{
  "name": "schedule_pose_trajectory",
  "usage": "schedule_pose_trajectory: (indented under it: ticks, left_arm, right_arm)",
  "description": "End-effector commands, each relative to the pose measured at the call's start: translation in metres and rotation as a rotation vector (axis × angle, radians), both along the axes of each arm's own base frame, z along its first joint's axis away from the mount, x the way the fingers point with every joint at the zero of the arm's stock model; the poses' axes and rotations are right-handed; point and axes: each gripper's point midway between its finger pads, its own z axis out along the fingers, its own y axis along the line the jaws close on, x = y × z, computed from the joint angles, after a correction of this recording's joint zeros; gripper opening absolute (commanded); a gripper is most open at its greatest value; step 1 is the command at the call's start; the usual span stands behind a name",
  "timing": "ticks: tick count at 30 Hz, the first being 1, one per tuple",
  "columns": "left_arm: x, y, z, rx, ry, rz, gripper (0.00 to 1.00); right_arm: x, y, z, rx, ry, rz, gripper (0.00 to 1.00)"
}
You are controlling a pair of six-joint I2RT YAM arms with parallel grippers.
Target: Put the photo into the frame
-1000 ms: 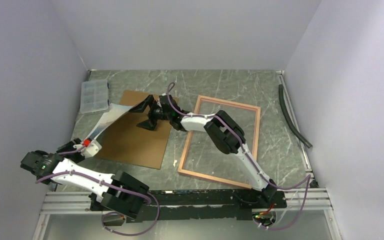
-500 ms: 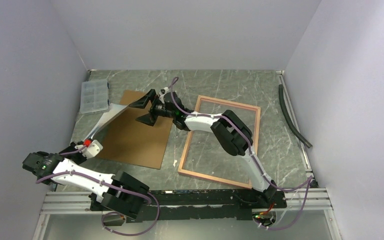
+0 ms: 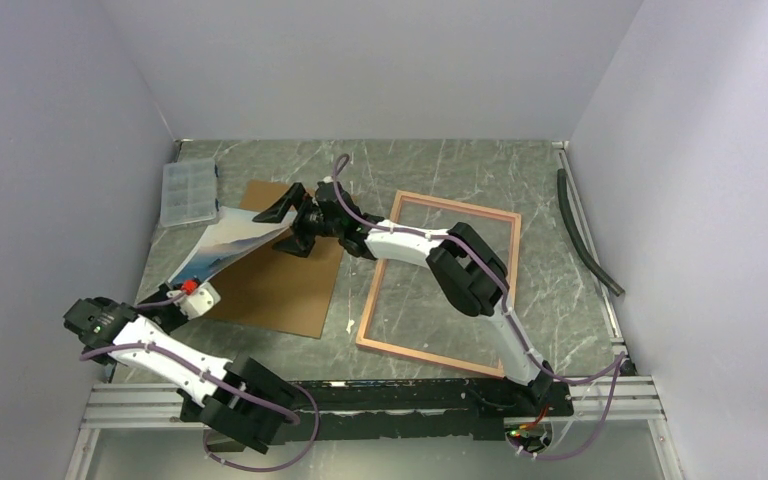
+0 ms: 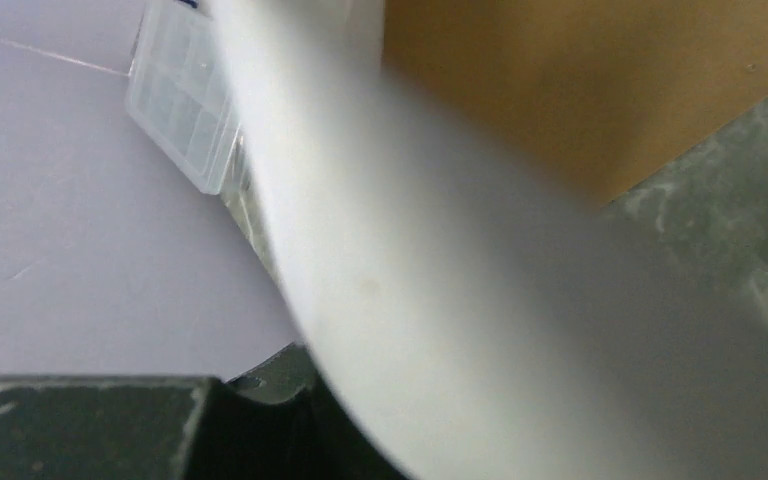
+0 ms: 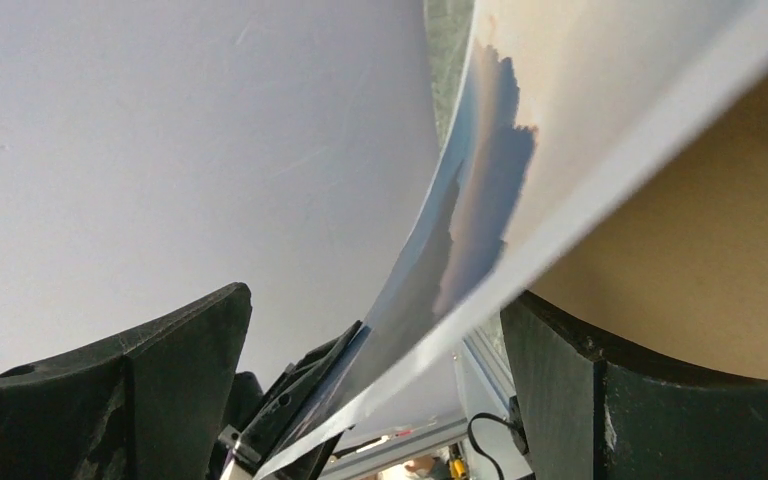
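Observation:
The photo [image 3: 235, 245] hangs in the air over the left of the table, curved, with its picture side up. My left gripper [image 3: 182, 292] is shut on its near corner; in the left wrist view the photo's white back [image 4: 440, 300] fills most of the picture. My right gripper [image 3: 288, 224] is open at the far corner. In the right wrist view the photo's edge [image 5: 480, 200] runs between the two wide-apart fingers [image 5: 170, 390]; whether either touches it I cannot tell. The frame [image 3: 376, 280] lies flat to the right, tan side up, under the right arm.
A brown backing board [image 3: 270, 285] lies under the photo. A clear plastic compartment box [image 3: 187, 192] sits at the back left by the wall. A black hose [image 3: 585, 235] lies along the right wall. The left wall is close to my left wrist.
My left gripper has closed onto the photo's near corner and moved a little to the right. The photo has turned, so its picture side now shows. The right gripper has stayed open at the far corner.

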Motion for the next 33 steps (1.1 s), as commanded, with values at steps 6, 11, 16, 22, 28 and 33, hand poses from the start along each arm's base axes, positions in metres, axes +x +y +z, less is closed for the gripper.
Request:
schedule_pose_trajectory:
  ticks: [6,11,16,22,28,33]
  left_arm:
    - [0.011,-0.026,0.022,0.410,-0.153,-0.390,0.26]
    - [0.007,-0.034,0.022,0.364,-0.135,-0.397,0.54]
    - [0.003,-0.038,0.020,0.335,-0.107,-0.398,0.76]
    - [0.002,-0.044,0.027,0.278,-0.114,-0.385,0.93]
    - [0.009,-0.043,0.056,0.156,-0.163,-0.305,0.94]
    - [0.034,-0.040,0.118,-0.215,-0.261,-0.159,0.94]
  right_arm:
    - [0.003,-0.004,0.036,-0.026,-0.047,0.001,0.61]
    - [0.005,-0.007,0.033,-0.068,-0.056,0.004,0.32]
    - [0.004,-0.015,0.037,-0.095,-0.077,0.007,0.27]
    - [-0.001,-0.021,0.028,-0.128,-0.079,0.046,0.06]
    - [-0.002,-0.044,0.026,-0.178,-0.120,0.084,0.00]
    - [0.018,-0.089,0.057,-0.246,-0.286,0.070,0.00]
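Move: The right hand, open, straddles the photo's right edge, which passes practically at its finger point, about 1 cm below. The brown board's middle is some 14 cm below this hand and 4 cm nearer the base, and the empty frame's middle lies about 33 cm to its right and 10 cm back. The left hand still has the photo's near end; from it that right edge is roughly 13 cm ahead and 22 cm to the right. The right fingers shut and pinch the photo's right edge while the hand sinks about 2 cm, then draws some 5 cm to its right, the fingers tipping about 15 degrees farther down. Meanwhile the left gripper opens wide and lets go of the near end, easing right, back and slightly down by some 5 cm in all, then rising about 5 cm. ##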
